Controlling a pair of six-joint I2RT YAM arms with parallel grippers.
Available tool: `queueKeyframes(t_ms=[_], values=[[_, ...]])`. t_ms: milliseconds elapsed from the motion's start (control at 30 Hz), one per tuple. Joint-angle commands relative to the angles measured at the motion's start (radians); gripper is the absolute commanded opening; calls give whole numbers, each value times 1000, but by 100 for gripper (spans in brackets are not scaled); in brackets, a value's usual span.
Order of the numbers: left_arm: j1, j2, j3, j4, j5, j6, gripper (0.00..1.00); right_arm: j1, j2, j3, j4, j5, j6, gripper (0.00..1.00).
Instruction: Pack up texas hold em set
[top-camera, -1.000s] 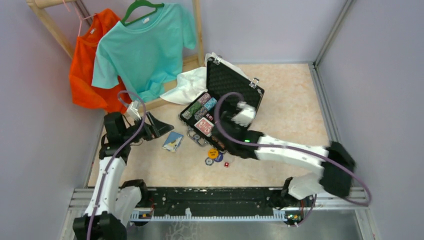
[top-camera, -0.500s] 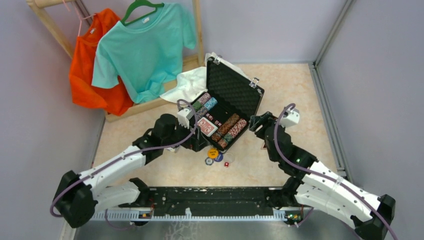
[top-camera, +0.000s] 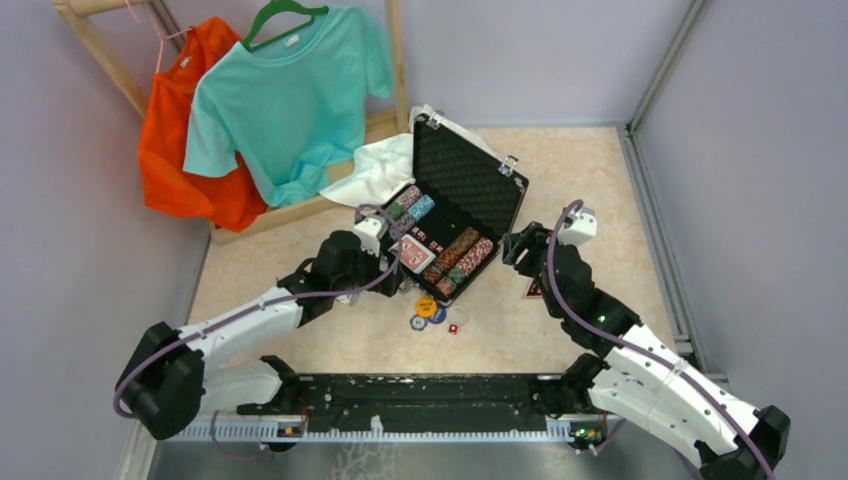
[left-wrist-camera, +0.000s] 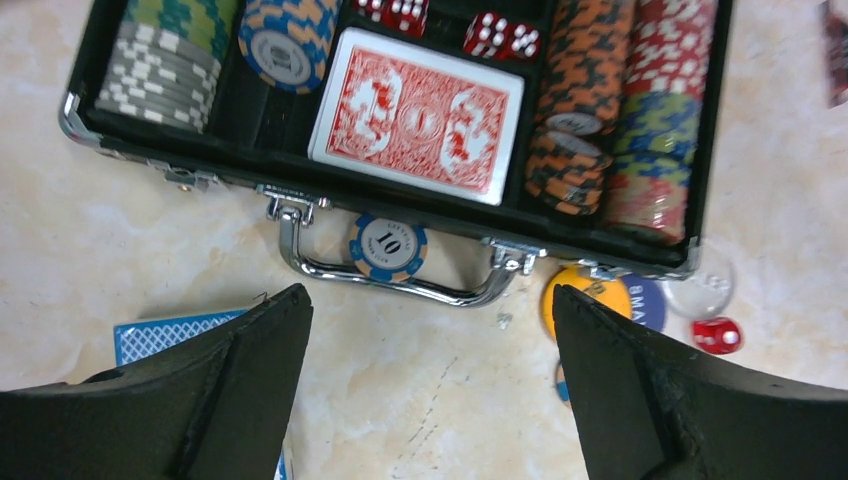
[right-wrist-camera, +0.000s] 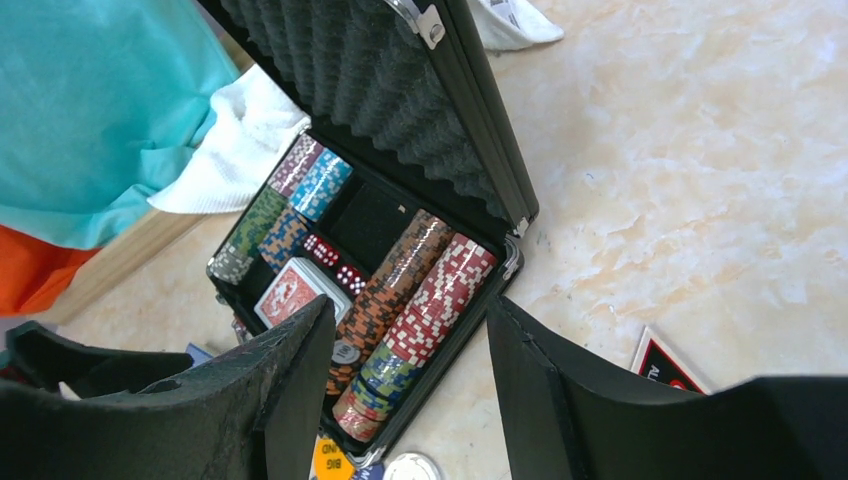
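Note:
The black case (top-camera: 470, 195) stands open, lid up, with rows of poker chips (top-camera: 458, 258), a red card deck (left-wrist-camera: 420, 115) and red dice (left-wrist-camera: 500, 38) in its tray. My left gripper (left-wrist-camera: 428, 300) hangs open over the floor just in front of the chrome handle (left-wrist-camera: 330, 275), where a loose blue-and-orange chip (left-wrist-camera: 388, 247) lies. A blue card deck (left-wrist-camera: 165, 335) sits beside its left finger. Round buttons (top-camera: 428, 312) and one red die (top-camera: 453, 329) lie in front of the case. My right gripper (right-wrist-camera: 410, 310) is open at the case's right end, holding nothing.
A white cloth (top-camera: 380, 170) lies behind the case. A teal shirt (top-camera: 285, 95) and an orange shirt (top-camera: 175, 140) hang on a wooden rack at back left. A black-and-red card (top-camera: 533, 290) lies on the floor under my right arm. Walls close in on both sides.
The left arm turned and came down a little at the case front, covering the blue deck from above. The right arm drew back off the case to its right end.

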Motion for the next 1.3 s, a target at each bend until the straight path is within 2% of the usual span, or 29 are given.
queueKeyframes(t_ms=[0, 433, 1267], values=[[-8, 76, 23, 28, -31, 44, 95, -28, 10, 3, 36, -65, -39, 57], [-12, 214, 44, 72, -73, 94, 94, -53, 26, -12, 51, -92, -21, 57], [-12, 378, 103, 139, -11, 199, 93, -57, 50, -1, 42, -86, -8, 56]])
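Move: The blue-rimmed 10 chip, lying by the case handle, is about 4 cm ahead of the open left hand, 2 cm to its right and 11 cm below. The red card deck in the case sits some 10 cm ahead and 6 cm right of this hand; the orange button is 3 cm back and 10 cm right, the blue card box 3 cm ahead and 9 cm left. From the right hand the chip is roughly 5 cm ahead, 24 cm left and 22 cm below. Fingers wide open, the left hand sinks some 7 cm towards the chip, easing 2 cm forward and rolling left-side-up. ##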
